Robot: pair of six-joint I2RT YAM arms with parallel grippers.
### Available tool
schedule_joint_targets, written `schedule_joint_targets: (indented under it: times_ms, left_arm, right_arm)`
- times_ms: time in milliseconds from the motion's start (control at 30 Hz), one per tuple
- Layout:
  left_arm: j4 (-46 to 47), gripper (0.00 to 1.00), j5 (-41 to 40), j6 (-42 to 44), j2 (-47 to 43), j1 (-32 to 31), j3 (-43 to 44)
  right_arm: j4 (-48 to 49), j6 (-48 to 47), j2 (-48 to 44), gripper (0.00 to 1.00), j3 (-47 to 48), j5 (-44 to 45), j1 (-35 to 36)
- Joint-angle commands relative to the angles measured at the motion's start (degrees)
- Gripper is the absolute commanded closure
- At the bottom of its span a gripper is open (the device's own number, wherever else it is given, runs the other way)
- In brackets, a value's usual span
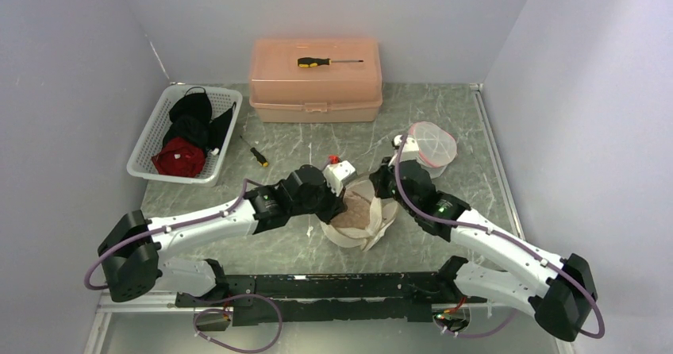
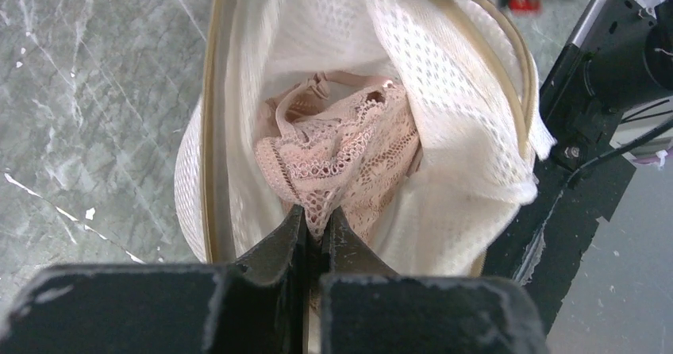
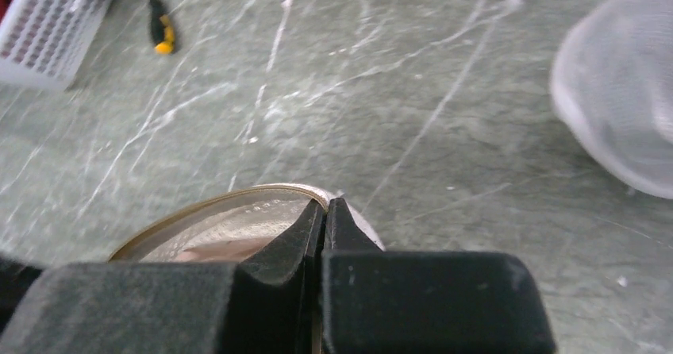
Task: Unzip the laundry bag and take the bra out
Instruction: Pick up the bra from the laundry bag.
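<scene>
The white mesh laundry bag (image 1: 373, 228) lies between the two arms with its mouth wide open, its tan zipper edge (image 2: 208, 132) curving round the opening. Inside it sits the pink lace bra (image 2: 349, 151), bunched up. My left gripper (image 2: 317, 217) reaches into the mouth and is shut on a fold of the bra's lace. My right gripper (image 3: 325, 205) is shut on the bag's zipper rim (image 3: 214, 203) at the far side of the opening, holding that edge up. In the top view the left gripper (image 1: 340, 205) and the right gripper (image 1: 384, 192) flank the bag.
A white basket (image 1: 147, 140) with dark and red clothes stands at the back left. A pink toolbox (image 1: 316, 92) carries a screwdriver (image 1: 327, 62). A small screwdriver (image 1: 259, 156) lies on the table. A clear plastic container (image 1: 432, 144) sits at the right.
</scene>
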Motion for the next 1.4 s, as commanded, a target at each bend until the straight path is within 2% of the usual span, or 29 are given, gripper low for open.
schedule_joint_targets:
  times_ms: [0,267,367,400,467,533,633,767,1000,1367]
  left_arm:
    - [1.2,0.97,2.7,0.8,-3.1,-0.5,-0.5]
    - [2.0,0.97,0.5,1.0,-5.1,-0.5,-0.9]
    - [2.6,0.97,-1.7,1.3,-5.7,-0.5,-0.2]
    - [2.7,0.97,-2.2,1.5,-5.8,-0.5,0.4]
    - [2.8,0.97,-3.1,1.8,-5.9,-0.5,1.4]
    - [3.3,0.97,-3.7,2.0,-5.9,-0.5,2.0]
    - [4.1,0.97,-3.8,2.1,-5.6,-0.5,2.4]
    - [5.0,0.97,-3.8,1.2,-5.5,-0.5,2.2]
    - [12.6,0.97,-6.0,-1.1,-7.6,-0.5,-0.3]
    - [10.0,0.97,-8.1,1.4,-10.3,-0.5,2.3]
  right_arm:
    - [-0.9,3.6,-0.5,1.0,0.6,5.5,-4.2]
    - [-0.8,2.0,-1.3,1.0,-0.8,3.6,-5.5]
    - [1.4,-0.8,-2.6,1.0,-2.0,-2.1,-5.4]
    - [2.5,-1.4,-3.4,0.96,-2.8,-4.0,-5.3]
    - [3.0,-1.6,-4.8,0.71,-3.5,-5.7,-5.2]
    - [1.9,-1.3,-5.4,0.52,-3.2,-5.5,-5.1]
    - [0.4,-0.9,-6.5,0.41,-2.8,-4.9,-5.1]
    - [-0.6,0.3,-8.1,0.39,-2.6,-4.9,-5.1]
    - [-1.3,2.6,-10.9,0.36,-3.4,-5.6,-5.3]
    - [-3.4,2.6,-17.0,0.34,-3.3,-3.6,-5.4]
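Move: The left hand already pinches the bra by its near end; the rest lies in the open laundry bag, about 4 cm to its right and 5 cm down, the bag's middle roughly 5 cm right, 2 cm back and 9 cm below. The right hand, shut on the bag's rim, has the bra some 6 cm back, 5 cm left and 7 cm below, and the mesh bag about 10 cm ahead, 14 cm right and 12 cm down. Left lifts the pinched bra about 8 cm; right swings right, opens, releases the bag's rim, then rises. ##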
